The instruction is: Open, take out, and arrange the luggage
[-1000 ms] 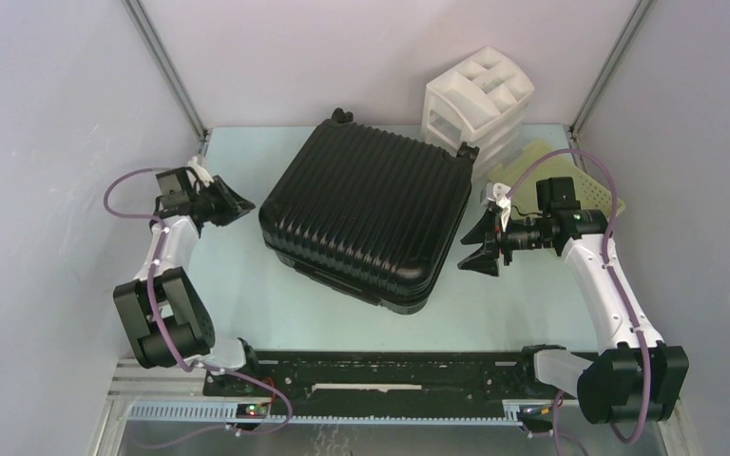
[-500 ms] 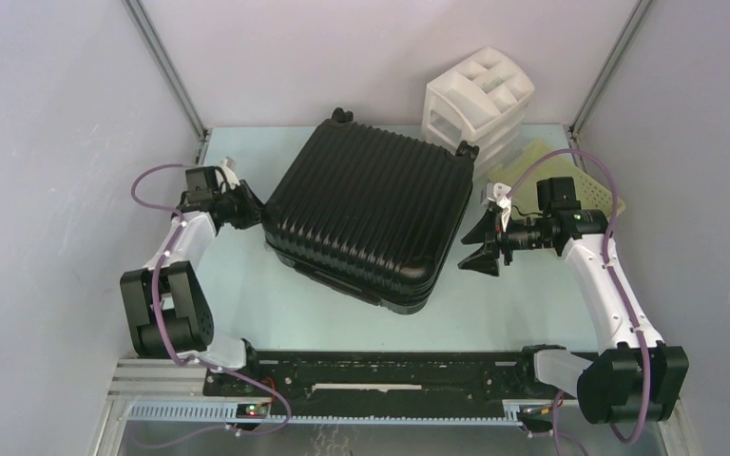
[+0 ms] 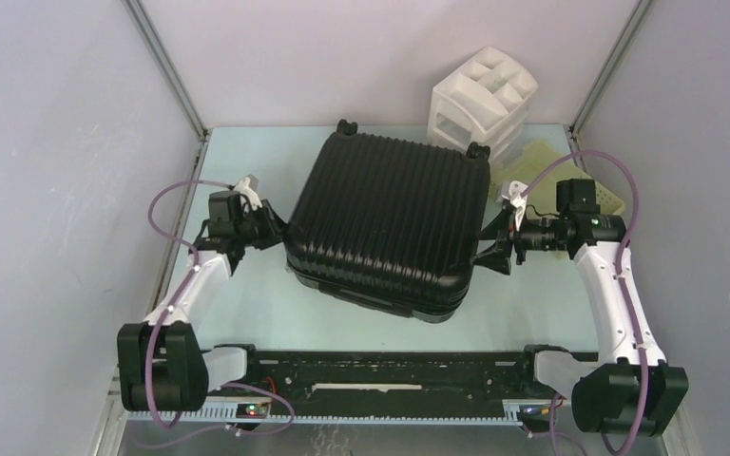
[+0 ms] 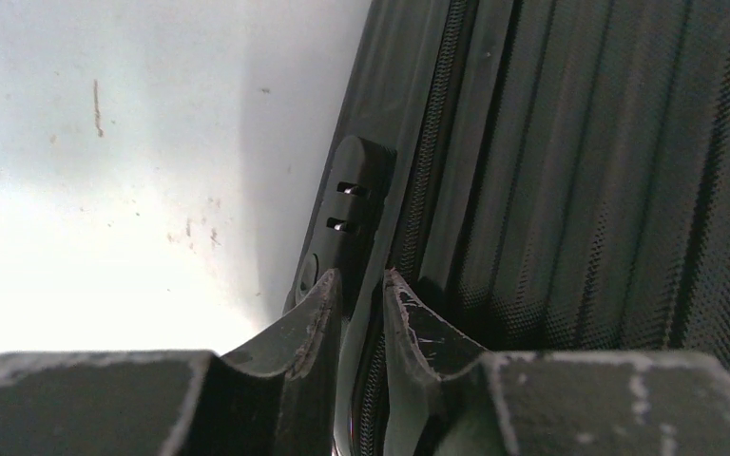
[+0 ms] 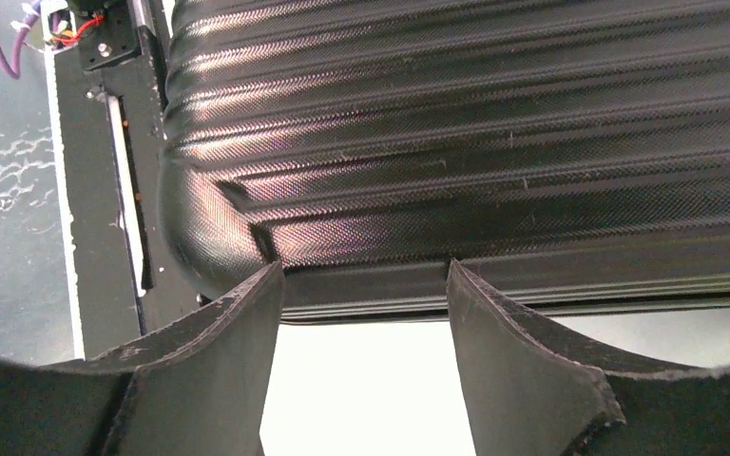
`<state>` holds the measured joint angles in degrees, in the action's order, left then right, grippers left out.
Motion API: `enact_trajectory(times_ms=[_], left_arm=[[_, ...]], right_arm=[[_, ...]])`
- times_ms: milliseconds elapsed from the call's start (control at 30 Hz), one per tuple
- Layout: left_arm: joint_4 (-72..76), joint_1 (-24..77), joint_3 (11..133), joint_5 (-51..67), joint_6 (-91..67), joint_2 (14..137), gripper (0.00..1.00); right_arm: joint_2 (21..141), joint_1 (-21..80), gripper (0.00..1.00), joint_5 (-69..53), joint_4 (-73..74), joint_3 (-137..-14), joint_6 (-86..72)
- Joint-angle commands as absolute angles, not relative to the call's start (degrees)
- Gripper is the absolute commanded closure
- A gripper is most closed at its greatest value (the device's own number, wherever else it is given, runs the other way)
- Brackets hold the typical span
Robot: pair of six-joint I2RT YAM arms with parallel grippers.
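The luggage (image 3: 390,223), a black ribbed hard-shell case, lies flat and closed in the middle of the table, wheels toward the back. My left gripper (image 3: 276,226) presses against its left side. In the left wrist view the fingertips (image 4: 356,277) stand a narrow gap apart, straddling the zip seam (image 4: 432,161) just below a small black lock piece (image 4: 352,204), with nothing clamped. My right gripper (image 3: 489,255) is at the case's right side. In the right wrist view it (image 5: 363,271) is open wide, its tips at the lower rim of the shell (image 5: 485,123), with only bare table between them.
A white three-tier drawer organizer (image 3: 483,104) stands at the back right, close behind the case's far corner. A pale yellow perforated basket (image 3: 544,157) lies beside it, behind my right arm. The black base rail (image 3: 380,370) runs along the near edge.
My left arm reached right and met the case, which slid right and turned squarer to the table. The right gripper shifted slightly and now touches the case's right side.
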<state>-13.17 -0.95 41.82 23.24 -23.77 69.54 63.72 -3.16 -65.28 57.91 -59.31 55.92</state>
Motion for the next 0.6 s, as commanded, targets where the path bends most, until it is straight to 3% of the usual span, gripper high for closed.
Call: enact_trajectory(times_ms=[0, 467, 567], left_arm=[[-13.1, 5.3, 37.9, 28.3, -28.6, 64.2, 0.72], [-13.6, 9.1, 31.0, 26.0, -33.7, 50.9, 0.7], [-14.3, 9.6, 30.9, 25.2, -33.9, 49.2, 0.7]], right_arm=[[62.4, -2.9, 0.28, -65.8, 63.1, -64.1, 59.2], [60.5, 3.2, 0.27, -62.1, 79.6, -74.7, 68.7], [60.2, 5.9, 0.2, -62.6, 81.4, -75.2, 69.6]])
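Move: The left fingertips are at the zip seam near the left near corner of the black luggage. Its middle lies about 28 cm to this hand's right and 3 cm ahead, at much the same height, with the lock panel some 6 cm ahead, 1 cm right and slightly lower. From the right hand the luggage's middle is about 26 cm left, 7 cm ahead and 10 cm below; the white drawer unit stands roughly 30 cm ahead and 2 cm left, and the green basket 22 cm right, 14 cm ahead, well below. Back and to the right, nearly level, the left hand travels about 7 cm with its fingertips still at the zip seam, dragging the near left corner of the luggage along. The right hand first rises beside the right edge, then swings back and slightly left, ending about 5 cm higher over the near right part, fingers staying wide open. ##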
